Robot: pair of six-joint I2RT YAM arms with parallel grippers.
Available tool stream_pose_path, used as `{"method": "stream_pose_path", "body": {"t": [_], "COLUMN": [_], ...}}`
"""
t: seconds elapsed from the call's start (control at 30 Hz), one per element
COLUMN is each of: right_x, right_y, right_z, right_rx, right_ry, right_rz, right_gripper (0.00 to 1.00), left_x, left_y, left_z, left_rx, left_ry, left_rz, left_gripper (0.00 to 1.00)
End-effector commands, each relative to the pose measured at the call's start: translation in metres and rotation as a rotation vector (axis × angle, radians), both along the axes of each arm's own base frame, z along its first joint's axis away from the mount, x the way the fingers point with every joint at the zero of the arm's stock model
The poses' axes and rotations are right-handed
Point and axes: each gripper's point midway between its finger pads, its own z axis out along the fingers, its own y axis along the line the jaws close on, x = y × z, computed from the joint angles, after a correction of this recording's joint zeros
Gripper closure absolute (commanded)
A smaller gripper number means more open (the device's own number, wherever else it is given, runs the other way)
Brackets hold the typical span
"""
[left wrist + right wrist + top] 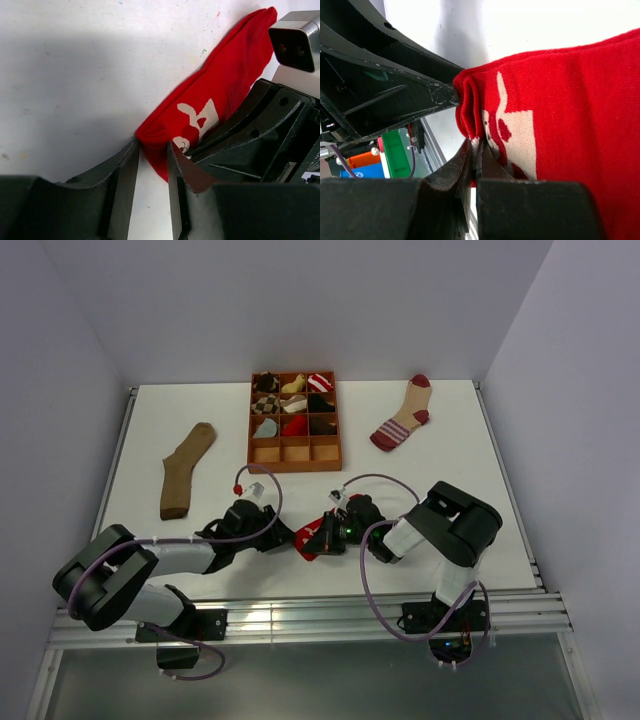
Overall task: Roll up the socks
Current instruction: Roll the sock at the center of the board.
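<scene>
The red sock with a white pattern (306,548) lies near the table's front edge, between my two grippers. My right gripper (479,145) is shut on its folded edge (470,107). My left gripper (152,147) has its jaws narrowed but still apart, and the sock's pointed end (200,110) sits between the fingertips. In the top view the left gripper (288,537) and right gripper (326,534) face each other across the sock. The plain brown sock (186,470) lies flat at the left. The beige sock with maroon stripes (403,416) lies flat at the back right.
A wooden compartment tray (295,453) stands at the back centre, with small rolled bundles in its far cells. Walls close the table at the back and on both sides. An aluminium rail (300,618) runs along the near edge.
</scene>
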Motion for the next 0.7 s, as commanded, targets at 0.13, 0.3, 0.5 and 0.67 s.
{"method": "stream_pose_path", "body": {"t": [0.13,0.3,0.5,0.67], "right_x": [0.002,0.007,0.021,0.028], "right_y": [-0.016,-0.017,-0.020,-0.020], "right_z": [-0.026,-0.021,0.003,0.031], "right_rx": [-0.135,-0.158,-0.258,-0.392], "right_ry": [0.013,-0.024,-0.189,-0.367], "right_rz": [-0.020,-0.024,-0.026,-0.061], "right_gripper": [1.00,0.94,0.69,0.64], "left_x": [-0.020,-0.022,-0.020,-0.019], "left_y": [0.015,0.018,0.021,0.016], "left_z": [-0.041,-0.048,-0.051,-0.043], "left_rx": [0.152,0.190,0.241,0.250], "left_ry": [0.101,0.122,0.152,0.169], "left_rz": [-0.023,-0.010,0.011,0.008], "left_gripper": [0.69,0.85,0.99,1.00]}}
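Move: The left hand's half-open fingers already straddle the far-left corner of the red sock's folded cuff end; the sock's middle lies about 11 cm to its right, 3 cm ahead and a centimetre lower. The wooden sock box is some 32 cm straight ahead of the left hand, and the brown sock about 18 cm ahead and 29 cm left. The right hand still pinches the cuff end, with the sock's middle roughly 6 cm ahead, 4 cm right and a centimetre below. The left fingers close and pinch the corner of the red sock's folded cuff end, creeping about 1.5 cm right into the cloth. Then the right fingers let go of that end, opening to about a third, and the right hand rises some 2 cm, easing forward and a little right while its wrist rolls and tips the fingertips farther down, some 20 degrees in all. ##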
